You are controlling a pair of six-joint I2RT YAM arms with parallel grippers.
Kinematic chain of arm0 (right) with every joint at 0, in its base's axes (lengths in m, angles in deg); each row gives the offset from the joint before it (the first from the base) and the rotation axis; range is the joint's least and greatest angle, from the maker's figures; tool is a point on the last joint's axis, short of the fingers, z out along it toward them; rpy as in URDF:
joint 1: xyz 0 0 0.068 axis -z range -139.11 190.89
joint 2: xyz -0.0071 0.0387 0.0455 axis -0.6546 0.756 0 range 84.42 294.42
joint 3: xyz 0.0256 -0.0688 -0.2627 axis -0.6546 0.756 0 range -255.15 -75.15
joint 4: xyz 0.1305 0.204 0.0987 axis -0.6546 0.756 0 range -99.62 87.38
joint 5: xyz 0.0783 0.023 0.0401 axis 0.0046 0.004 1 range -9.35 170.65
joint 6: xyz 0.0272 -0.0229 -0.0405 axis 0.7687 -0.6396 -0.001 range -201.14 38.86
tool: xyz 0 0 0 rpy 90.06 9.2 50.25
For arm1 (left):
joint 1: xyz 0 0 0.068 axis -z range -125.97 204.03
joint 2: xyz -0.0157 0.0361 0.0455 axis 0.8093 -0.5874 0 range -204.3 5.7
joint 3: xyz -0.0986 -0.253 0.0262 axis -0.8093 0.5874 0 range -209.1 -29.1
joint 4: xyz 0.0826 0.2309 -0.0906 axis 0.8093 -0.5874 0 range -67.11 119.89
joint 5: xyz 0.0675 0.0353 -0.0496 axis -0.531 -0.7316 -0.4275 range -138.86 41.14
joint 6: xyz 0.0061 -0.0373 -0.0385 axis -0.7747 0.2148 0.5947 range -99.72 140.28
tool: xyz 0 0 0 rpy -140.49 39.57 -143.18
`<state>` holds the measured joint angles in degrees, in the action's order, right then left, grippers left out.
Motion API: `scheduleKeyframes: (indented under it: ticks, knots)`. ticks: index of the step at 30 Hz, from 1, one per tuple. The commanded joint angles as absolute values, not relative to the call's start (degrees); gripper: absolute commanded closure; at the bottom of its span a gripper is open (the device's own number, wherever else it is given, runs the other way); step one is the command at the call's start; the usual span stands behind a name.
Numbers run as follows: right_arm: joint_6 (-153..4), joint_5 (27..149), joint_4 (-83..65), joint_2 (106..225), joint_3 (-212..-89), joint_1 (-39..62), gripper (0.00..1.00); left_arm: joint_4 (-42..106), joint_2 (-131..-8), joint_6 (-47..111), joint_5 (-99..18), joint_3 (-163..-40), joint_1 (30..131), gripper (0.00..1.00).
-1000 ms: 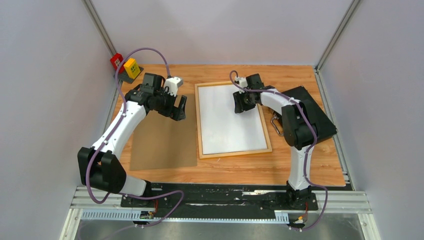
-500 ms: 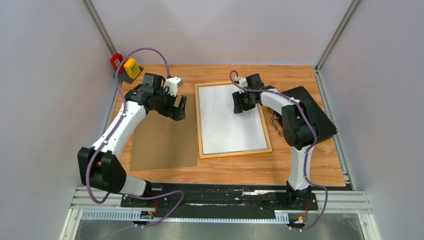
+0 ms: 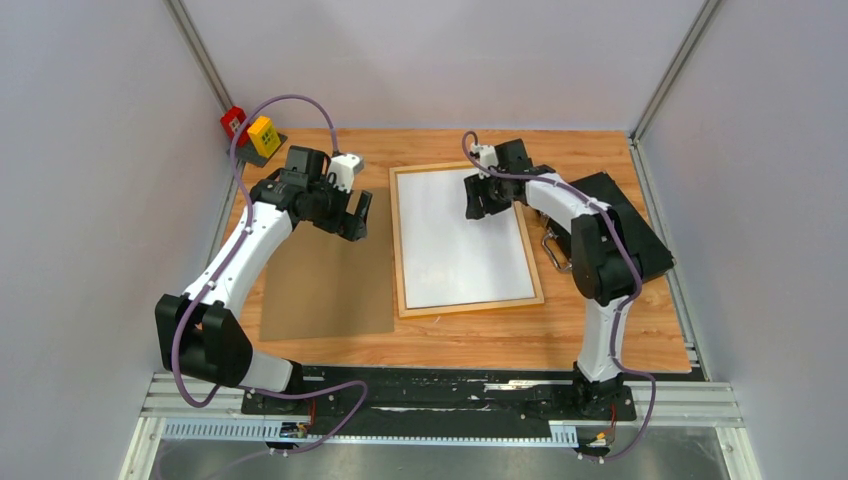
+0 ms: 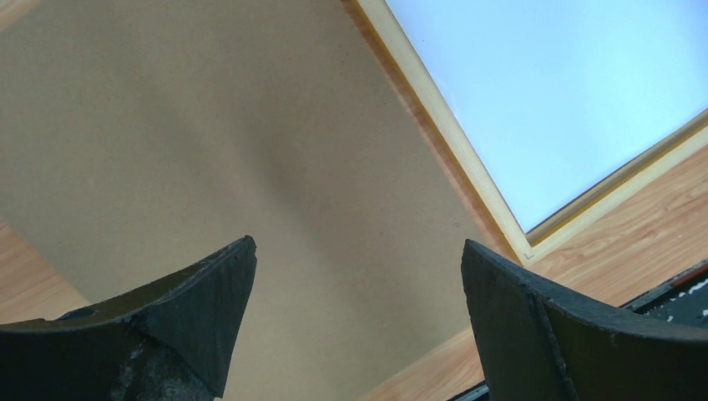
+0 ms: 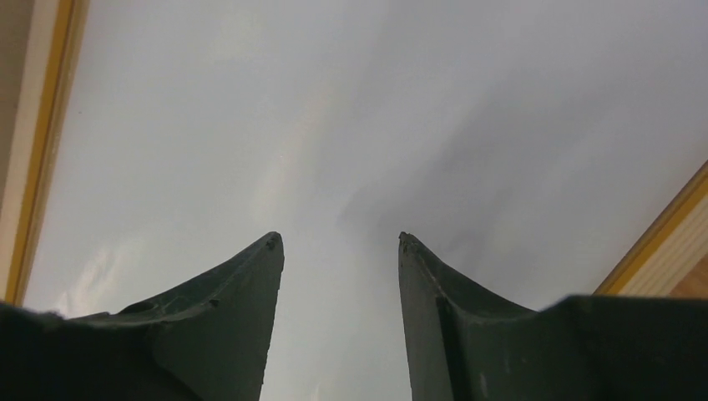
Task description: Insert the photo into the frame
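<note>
The frame [image 3: 397, 240] lies flat on the table, its light wood rail around a white sheet, the photo [image 3: 455, 255] with its white back up. My right gripper [image 3: 478, 207] hovers over the photo's far right part, open, nothing between its fingers. In the right wrist view the gripper [image 5: 336, 238] points at the grey-white photo [image 5: 334, 100], with frame rail [image 5: 33, 125] at the left. My left gripper [image 3: 355, 222] stands wide open above the brown hardboard panel [image 3: 325, 280], left of the frame. The left wrist view shows the gripper [image 4: 359, 244] over the panel [image 4: 209, 125], frame corner [image 4: 451, 134] to the right.
A black case [image 3: 630, 230] with a metal handle lies right of the frame, under the right arm. A red and yellow button box [image 3: 250, 130] sits at the far left corner. Walls close in the table on three sides.
My right gripper has opened wider and shifted a little toward the far edge of the photo. The left arm has barely moved.
</note>
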<state>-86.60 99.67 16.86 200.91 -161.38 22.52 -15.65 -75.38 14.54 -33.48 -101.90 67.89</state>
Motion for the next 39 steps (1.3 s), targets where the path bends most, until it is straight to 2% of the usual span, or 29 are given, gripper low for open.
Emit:
scheduleKeyframes:
  ticks: [1, 4, 7, 10, 14, 20, 31, 39]
  knots:
    - [-85.99, 101.64, 17.04, 194.14, -164.11, 21.60, 0.47, -15.16, -73.88, 12.47, -35.66, -102.20, 67.56, 0.00]
    - [-85.72, 102.08, 17.79, 191.94, -164.26, 20.47, 0.36, -16.12, -74.43, 11.72, -36.36, -102.84, 67.27, 0.00]
    - [-85.71, 102.25, 18.35, 190.15, -164.50, 18.93, 0.32, -17.17, -75.27, 10.97, -36.84, -104.03, 66.27, 0.00]
    - [-85.55, 102.22, 18.82, 188.97, -165.40, 17.06, 0.22, -17.37, -74.85, 10.36, -36.62, -103.85, 64.73, 0.00]
    - [-85.05, 102.46, 19.25, 188.40, -167.43, 13.88, 0.18, -17.37, -74.08, 9.55, -36.93, -102.48, 62.19, 0.00]
    - [-82.54, 103.32, 19.20, 191.91, -171.78, 8.20, 0.16, -17.58, -73.67, 8.00, -34.82, -100.06, 55.08, 0.00]
    - [-72.95, 107.98, 17.83, 201.89, -179.53, 1.57, 0.17, -17.29, -75.67, 3.63, -27.54, -95.86, 33.76, 0.00]
    - [-67.96, 108.46, 17.80, 209.70, -184.64, -0.67, 0.18, -18.16, -82.72, 0.78, -24.85, -95.52, 27.16, 0.00]
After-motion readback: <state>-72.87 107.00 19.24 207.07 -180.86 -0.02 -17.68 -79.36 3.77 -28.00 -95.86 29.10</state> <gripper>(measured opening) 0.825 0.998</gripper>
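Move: The brown backing board lies flat under the open left hand, its middle about 4 cm to the left, level with it and some 16 cm below. From the right hand the board's middle is roughly 32 cm left, 11 cm back and 4 cm down. The frame, the photo white side up in it, centres 5 cm left, 6 cm back and 4 cm below the right hand. Both hands sweep about 21 cm left to the board's side edges, the right arching up and back, opening. ##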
